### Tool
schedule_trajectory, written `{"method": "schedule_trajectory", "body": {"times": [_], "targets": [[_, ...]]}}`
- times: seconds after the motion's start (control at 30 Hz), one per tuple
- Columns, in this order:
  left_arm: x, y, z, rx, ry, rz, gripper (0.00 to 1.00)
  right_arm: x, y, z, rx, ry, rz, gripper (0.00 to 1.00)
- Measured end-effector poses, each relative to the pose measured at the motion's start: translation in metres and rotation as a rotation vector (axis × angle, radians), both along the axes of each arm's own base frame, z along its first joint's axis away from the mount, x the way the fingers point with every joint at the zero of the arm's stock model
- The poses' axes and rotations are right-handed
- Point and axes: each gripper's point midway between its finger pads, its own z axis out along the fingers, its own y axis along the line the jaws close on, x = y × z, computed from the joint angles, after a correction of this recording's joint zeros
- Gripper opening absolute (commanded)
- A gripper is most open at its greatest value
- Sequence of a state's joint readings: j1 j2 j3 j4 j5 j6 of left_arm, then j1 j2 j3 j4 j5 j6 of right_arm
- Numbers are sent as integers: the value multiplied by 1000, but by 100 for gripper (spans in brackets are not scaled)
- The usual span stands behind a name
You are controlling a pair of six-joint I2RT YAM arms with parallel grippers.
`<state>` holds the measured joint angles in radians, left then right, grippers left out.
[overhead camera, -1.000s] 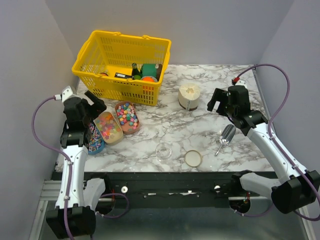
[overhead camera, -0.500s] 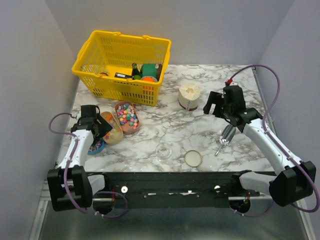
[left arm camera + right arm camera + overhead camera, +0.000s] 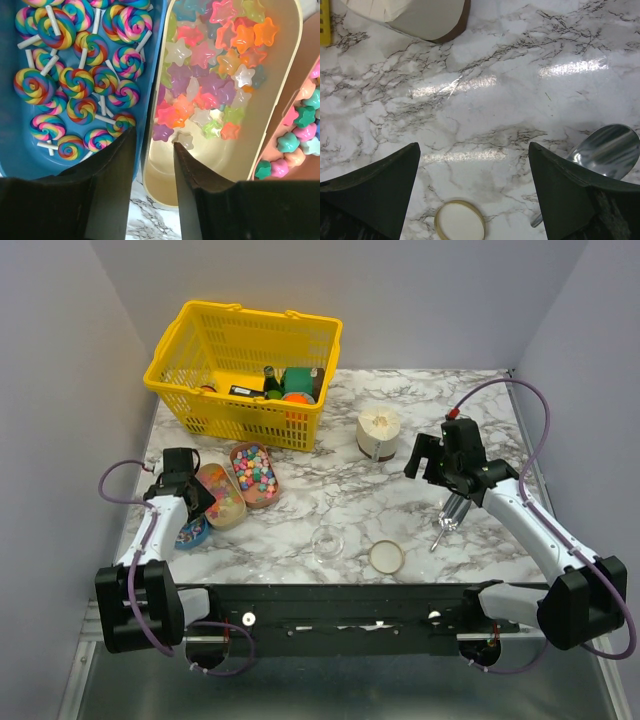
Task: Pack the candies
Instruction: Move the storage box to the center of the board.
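The candies fill three oval trays at the left: swirl lollipops in a blue tray (image 3: 190, 533) (image 3: 145, 60), star candies (image 3: 215, 65) in a cream tray (image 3: 222, 496) (image 3: 280, 100), more stars in a pink tray (image 3: 255, 476) (image 3: 295, 112). My left gripper (image 3: 190, 502) (image 3: 154, 137) straddles the touching walls of the blue and cream trays, one finger inside each. Its jaws stand narrow, with a gap still showing on the cream side. My right gripper (image 3: 425, 458) (image 3: 474, 146) hangs open over bare marble, holding nothing.
A small glass jar (image 3: 327, 542) and its round lid (image 3: 386, 557) (image 3: 460, 220) lie near the front edge. A metal scoop (image 3: 452, 510) (image 3: 605, 150) lies under the right arm. A white cylinder (image 3: 379, 432) (image 3: 420, 17) and a yellow basket (image 3: 245, 370) of goods stand behind.
My left arm has dropped from raised to low over the trays, and its jaws have narrowed around the two tray walls. My right gripper drifted slightly left and lower, still open.
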<state>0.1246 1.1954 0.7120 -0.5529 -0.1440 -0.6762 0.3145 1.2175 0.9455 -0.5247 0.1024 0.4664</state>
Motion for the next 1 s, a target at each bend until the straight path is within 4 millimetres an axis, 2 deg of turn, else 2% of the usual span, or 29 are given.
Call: {"method": "schedule_trajectory", "body": {"times": [0.17,0.2,0.27,0.3,0.5,0.8,1.0], "targets": [[3,-1,-5,-4,11,-13,34,0,0,-1,2,4,-4,96],[3,-1,-7,-6,17,-14,29,0,0,-2,0,8,-4,96],[2,-1,-10,-7,28,-18,27,0,0,-4,-1,13,-4,96],[2,-2,-11,-8,33,-22,20,1,0,-5,-3,17,-4,96],[2,-3,-16,-18,50,-38,0,1,0,-7,-3,24,-6,96],[8,-16,-16,-52,20,-108,0,-1,0,-11,1,34,-14,96],[17,-41,-15,-63,-10,-226,0,-4,0,-15,6,46,-23,96]]}}
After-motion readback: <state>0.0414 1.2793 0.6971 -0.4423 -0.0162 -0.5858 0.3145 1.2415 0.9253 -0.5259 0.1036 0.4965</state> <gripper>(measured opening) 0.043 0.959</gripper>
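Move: The touching long walls of the blue lollipop box and the cream star-candy box lie between the left hand's open fingers, their rims about 1 cm ahead and 1 cm below. The blue box's middle is some 4 cm to the left and 2 ahead, the cream box's about 3 cm right and 4 ahead; the pink candy box sits roughly 12 cm right and 8 ahead, all some 3 cm lower. From the right hand those walls are about 49 cm left, 11 back and 11 below. Down by about 1.5 cm first, the left hand closes its half-open fingers, one on the blue box's side and one on the cream box's side, and pinches their two touching walls together. It then sweeps right about 4 cm, edging slightly forward and turning clockwise some 10 degrees, dragging the blue box by its wall and pushing the cream box against the pink one. ##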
